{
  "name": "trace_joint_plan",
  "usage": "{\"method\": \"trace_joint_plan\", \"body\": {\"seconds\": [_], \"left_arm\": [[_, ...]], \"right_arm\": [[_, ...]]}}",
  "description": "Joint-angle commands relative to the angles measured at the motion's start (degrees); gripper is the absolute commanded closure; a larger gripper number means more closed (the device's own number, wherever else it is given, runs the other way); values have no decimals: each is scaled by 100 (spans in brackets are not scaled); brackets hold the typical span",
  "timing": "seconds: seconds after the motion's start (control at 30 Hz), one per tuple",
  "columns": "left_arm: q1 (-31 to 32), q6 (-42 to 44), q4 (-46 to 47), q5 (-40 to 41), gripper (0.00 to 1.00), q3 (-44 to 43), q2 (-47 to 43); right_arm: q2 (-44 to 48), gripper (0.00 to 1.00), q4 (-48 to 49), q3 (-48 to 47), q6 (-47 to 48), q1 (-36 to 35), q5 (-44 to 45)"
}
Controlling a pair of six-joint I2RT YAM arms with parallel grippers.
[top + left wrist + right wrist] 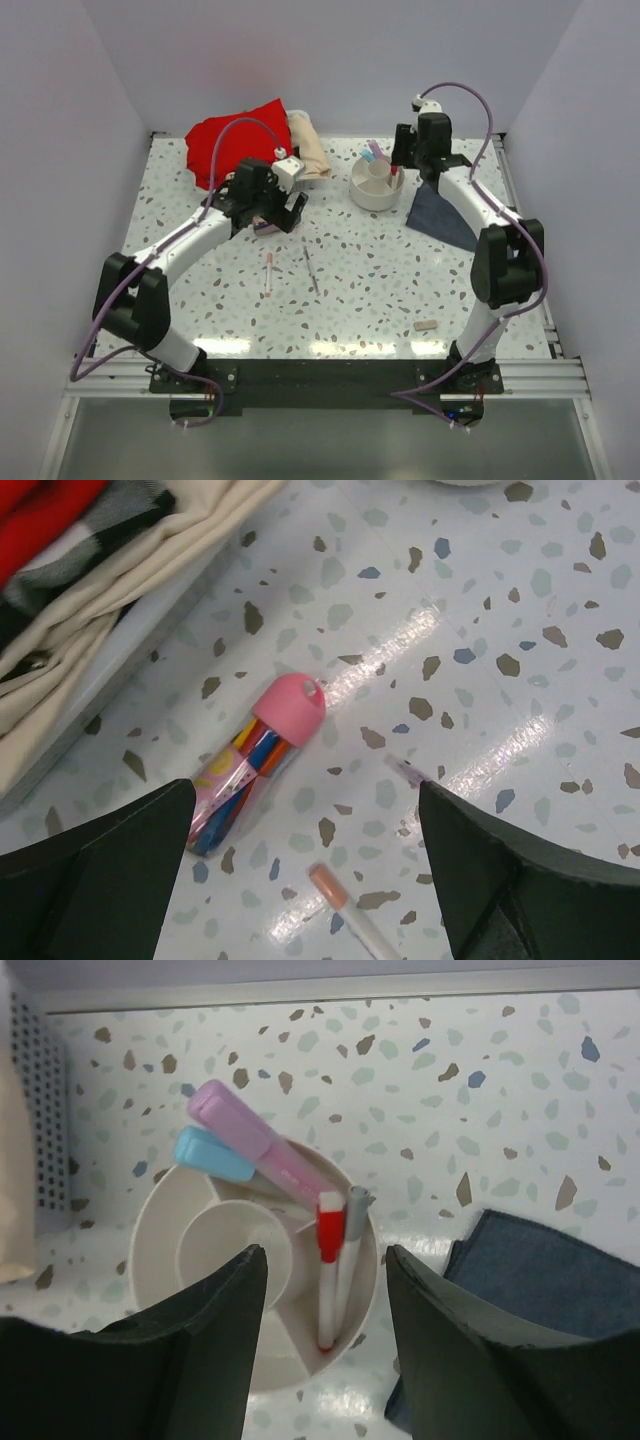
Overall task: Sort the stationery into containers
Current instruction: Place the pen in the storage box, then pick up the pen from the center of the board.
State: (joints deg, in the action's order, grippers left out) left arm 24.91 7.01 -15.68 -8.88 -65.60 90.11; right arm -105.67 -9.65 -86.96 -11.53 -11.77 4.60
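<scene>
The white round organiser (377, 185) stands at the back right. In its outer ring (150, 1230) are a pink marker (258, 1145), a blue marker (212, 1155), a red-and-white pen (328, 1270) and a grey-capped pen (352, 1250). My right gripper (325, 1350) hangs open just above those two pens and touches neither. My left gripper (305, 875) is open over the table, with the pink-capped clear tube (255, 760) lying by its left finger. A peach-capped pen (350, 910) and a thin purple-tipped pen (405, 770) lie between the fingers. A small beige eraser (426, 325) lies front right.
A dark blue-grey cloth (440, 212) lies just right of the organiser. A red cloth (235, 145) and a beige cloth (308, 145) are heaped at the back left, close behind my left gripper (268, 215). A perforated grey wall (45, 1120) stands left of the organiser.
</scene>
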Motion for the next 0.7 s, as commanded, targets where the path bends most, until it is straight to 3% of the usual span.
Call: {"method": "trace_joint_plan", "body": {"seconds": [0.0, 0.1, 0.23, 0.43, 0.67], "left_arm": [[-591, -734, -425, 414, 1, 30, -669], [-1250, -1428, -663, 448, 1, 13, -783], [-1708, -1562, -655, 799, 1, 223, -1178], [-1717, -1422, -752, 1738, 0, 592, -2005], [-2156, -1658, -1077, 1715, 1, 1189, -2708]], "right_arm": [[994, 46, -1037, -200, 63, -771, -722], [952, 47, -1502, -180, 160, -1535, -1469], [-108, 47, -2330, -900, -33, -2267, -2076], [-735, 46, -2085, -981, -604, -2760, -2086], [-1675, 49, -2322, -1884, -1289, -3279, -2095]]}}
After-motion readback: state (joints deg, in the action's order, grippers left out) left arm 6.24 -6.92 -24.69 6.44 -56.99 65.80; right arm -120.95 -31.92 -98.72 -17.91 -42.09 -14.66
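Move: The purple pen lies on the table roughly 23 cm back and 24 cm to the left of the right hand, some 18 cm below it. The orange-capped pen lies about 11 cm to the left of the purple pen, and the pink-capped tube 12 cm farther out and 9 cm left of it; the storage box is about 6 cm left of the right hand and 1 cm ahead. From the left hand, the purple pen is about 7 cm back, 5 cm right and 13 cm down. Bring the empty, half-open right gripper away from the storage box, left about 28 cm and back, rising a little, then sinking steeply over the purple pen; turn it some 40 degrees counter-clockwise and tip the fingers down. Clear the wide-open left gripper leftward off the pens, also rising, turning counter-clockwise and finally easing back. ##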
